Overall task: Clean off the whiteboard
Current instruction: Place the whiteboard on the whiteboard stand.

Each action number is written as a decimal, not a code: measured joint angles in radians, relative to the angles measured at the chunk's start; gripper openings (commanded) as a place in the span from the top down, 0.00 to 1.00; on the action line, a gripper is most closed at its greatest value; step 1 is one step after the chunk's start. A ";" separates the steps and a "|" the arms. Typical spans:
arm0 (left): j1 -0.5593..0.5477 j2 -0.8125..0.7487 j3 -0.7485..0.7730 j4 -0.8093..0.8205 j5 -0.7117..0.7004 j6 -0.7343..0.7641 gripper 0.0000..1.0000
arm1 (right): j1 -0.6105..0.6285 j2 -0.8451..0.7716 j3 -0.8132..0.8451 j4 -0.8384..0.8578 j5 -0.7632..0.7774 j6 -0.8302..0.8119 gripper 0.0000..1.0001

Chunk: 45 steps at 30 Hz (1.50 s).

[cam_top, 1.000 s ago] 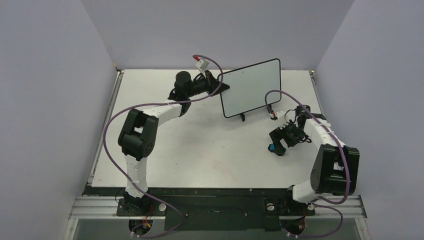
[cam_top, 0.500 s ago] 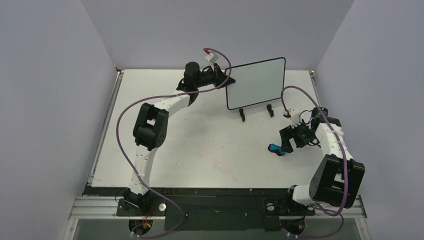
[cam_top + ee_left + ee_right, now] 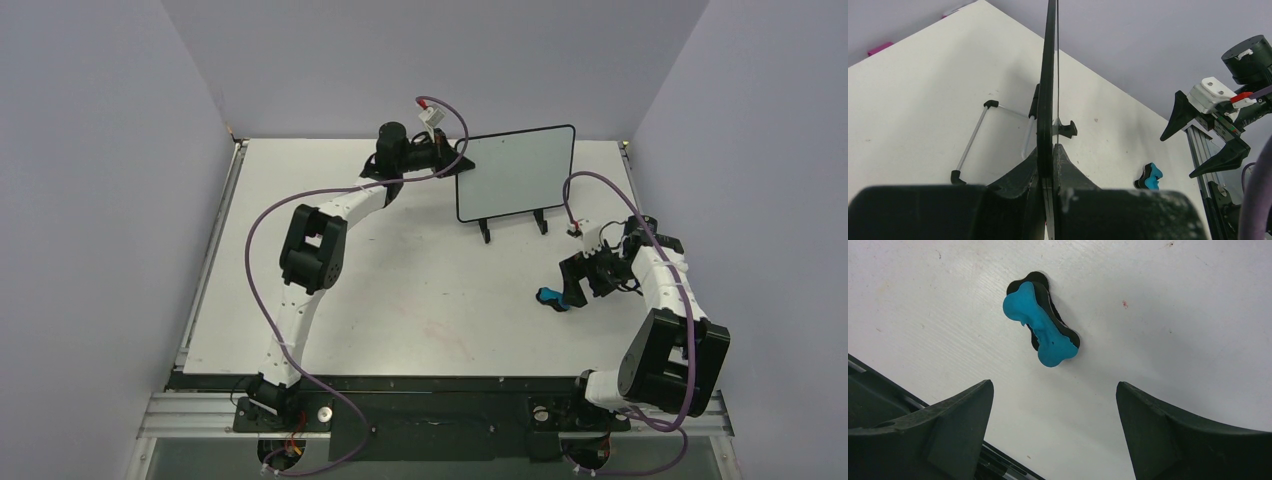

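The whiteboard (image 3: pixel 516 172) stands upright at the back of the table, its face blank in the top view. My left gripper (image 3: pixel 458 165) is shut on its left edge. The left wrist view looks along the board's black frame (image 3: pixel 1048 75), pinched between the left gripper's (image 3: pixel 1052 147) jaws. A blue-and-black eraser (image 3: pixel 549 298) lies loose on the table at the right, also visible as the eraser (image 3: pixel 1148 176) and the eraser (image 3: pixel 1040 324). Just right of it my right gripper (image 3: pixel 568 288) hangs open and empty; in its wrist view the right gripper (image 3: pixel 1054 385) shows its fingers spread wide, short of the eraser.
The board's black feet (image 3: pixel 486 235) and a wire stand (image 3: pixel 970 145) hang below it, close to the white table (image 3: pixel 400 300). Grey walls close in the back and both sides. A metal rail (image 3: pixel 440 410) runs along the near edge.
The left arm has carried the whiteboard right and back, and its tilt has levelled out. The right gripper drew back to the right of the eraser, then held still.
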 measured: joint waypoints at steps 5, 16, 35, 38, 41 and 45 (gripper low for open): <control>0.000 0.004 -0.014 0.040 0.001 -0.039 1.00 | 0.000 0.000 0.000 -0.002 0.000 -0.003 0.12; -0.011 -0.001 -0.029 -0.007 -0.043 -0.051 1.00 | 0.000 0.004 0.000 -0.006 -0.001 -0.006 0.12; 0.003 -0.024 -0.217 0.175 -0.034 -0.070 0.92 | -0.012 0.004 0.000 -0.022 -0.013 -0.024 0.12; 0.009 -0.034 -0.251 0.208 -0.040 -0.065 0.73 | -0.012 0.004 0.000 -0.025 -0.014 -0.026 0.12; 0.019 -0.034 -0.278 0.214 -0.050 -0.061 0.67 | -0.012 0.004 0.000 -0.025 -0.015 -0.028 0.12; 0.028 -0.039 -0.284 0.215 -0.064 -0.068 0.63 | -0.012 0.003 0.000 -0.026 -0.014 -0.029 0.12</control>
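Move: The stand's two front hooks, where the whiteboard's lower edge is to go, centre about 12 cm to the right of the left hand, 1 cm nearer the base and some 18 cm below; that hand already pinches the board's left edge. The eraser lies some 22 cm back and 21 cm right of it, with the open right gripper about 25 cm back and 25 cm right. From the idle right hand the hooks are roughly 24 cm ahead, 12 cm left and 6 cm lower. The whiteboard, held by its left edge, is lowered about 5 cm by the left arm, its bottom edge coming down onto the stand's hooks. Over the last part the hand also draws some 3 cm to the left, still sinking until nearly the end, while its fingers open about a third and end their pinch on the edge; the wrist barely turns. ##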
